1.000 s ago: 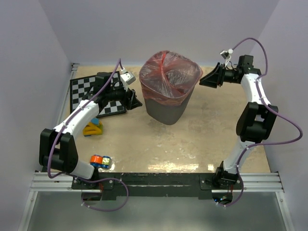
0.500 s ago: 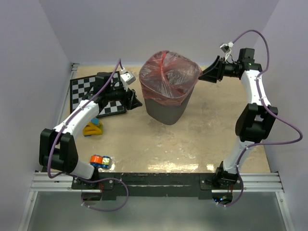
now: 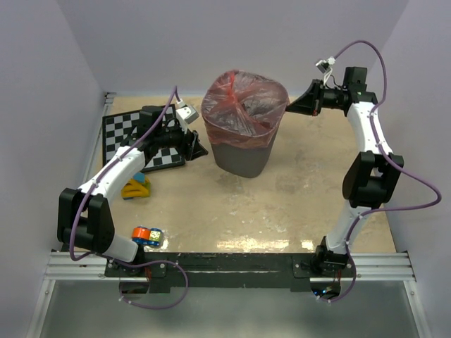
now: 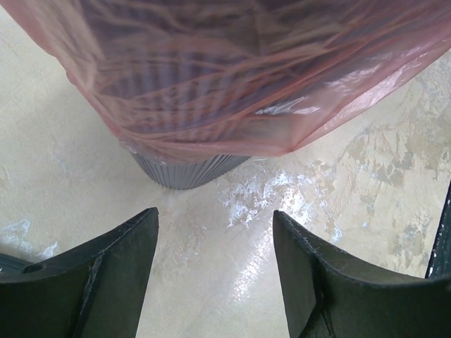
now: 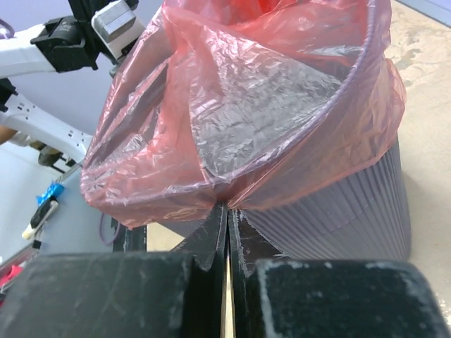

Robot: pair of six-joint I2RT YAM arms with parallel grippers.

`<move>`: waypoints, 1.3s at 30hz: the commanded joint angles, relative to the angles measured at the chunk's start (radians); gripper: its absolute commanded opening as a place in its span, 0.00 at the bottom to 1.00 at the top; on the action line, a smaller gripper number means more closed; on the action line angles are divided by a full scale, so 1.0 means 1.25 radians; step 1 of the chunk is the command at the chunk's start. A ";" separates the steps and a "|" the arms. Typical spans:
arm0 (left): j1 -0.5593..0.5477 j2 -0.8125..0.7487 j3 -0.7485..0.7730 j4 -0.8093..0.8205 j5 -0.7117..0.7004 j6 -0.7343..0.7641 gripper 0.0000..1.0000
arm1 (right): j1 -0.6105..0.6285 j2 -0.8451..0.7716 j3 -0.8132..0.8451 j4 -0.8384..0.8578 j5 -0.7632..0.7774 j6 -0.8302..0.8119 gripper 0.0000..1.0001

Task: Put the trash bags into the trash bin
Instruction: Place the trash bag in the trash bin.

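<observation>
The dark grey ribbed trash bin (image 3: 243, 156) stands at the back middle of the table. A red-orange trash bag (image 3: 244, 105) lines it, with its film folded over the rim. My right gripper (image 3: 290, 108) is at the bin's right rim, shut on a pinch of the bag's overhanging edge (image 5: 227, 197) just outside the ribbed bin wall (image 5: 345, 211). The left gripper (image 3: 201, 149) hovers low by the bin's left side, open and empty. In the left wrist view its fingers (image 4: 113, 267) frame bare table below the bag's hem (image 4: 232, 134) and the bin's base (image 4: 187, 172).
A checkerboard (image 3: 121, 137) lies at the back left under the left arm. A yellow object (image 3: 136, 187) sits beside it, and a small blue-and-orange object (image 3: 146, 236) lies near the left base. Walls close in on the left, back and right.
The right gripper moved up and left to the bin's rim and shut on the bag's edge. The bin's top shifted slightly left. The left arm stayed still.
</observation>
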State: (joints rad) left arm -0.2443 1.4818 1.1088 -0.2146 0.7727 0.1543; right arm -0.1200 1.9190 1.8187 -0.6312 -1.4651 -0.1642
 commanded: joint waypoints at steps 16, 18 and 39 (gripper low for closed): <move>-0.007 -0.011 -0.051 0.186 -0.038 -0.058 0.70 | -0.028 -0.061 -0.298 0.120 0.233 0.070 0.00; -0.009 -0.001 -0.057 0.228 -0.038 -0.083 0.70 | -0.026 -0.045 -0.293 0.116 0.256 0.049 0.00; -0.043 -0.161 -0.195 0.454 -0.152 -0.005 1.00 | 0.026 -0.054 -0.287 0.028 0.315 -0.056 0.00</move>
State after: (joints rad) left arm -0.2596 1.3659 0.8879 0.1581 0.7021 0.0448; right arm -0.0864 1.9190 1.4528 -0.5735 -1.1053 -0.2066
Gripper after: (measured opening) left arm 0.973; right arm 0.007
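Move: My right fingers already pinch the trash bag's edge at the bin's right rim. The trash bin's middle is about 11 cm left of that hand, level fore-and-aft and some 14 cm lower, and the bag over its mouth is centred 11 cm left and about 4 cm below. From my left hand, the bin lies roughly 6 cm ahead, 12 cm right and 5 cm lower, with the chessboard some 17 cm ahead, 20 cm left and 19 cm below. Keeping the bag's edge pinched, I pull it down the outside of the bin's right wall with my right hand, about 15 cm, swinging 2 to 3 cm back towards me early on and then forward again, while the fingertips dip about 15 degrees. My left hand shifts a couple of centimetres forward and back beside the bin, then opens its empty fingers wider. ##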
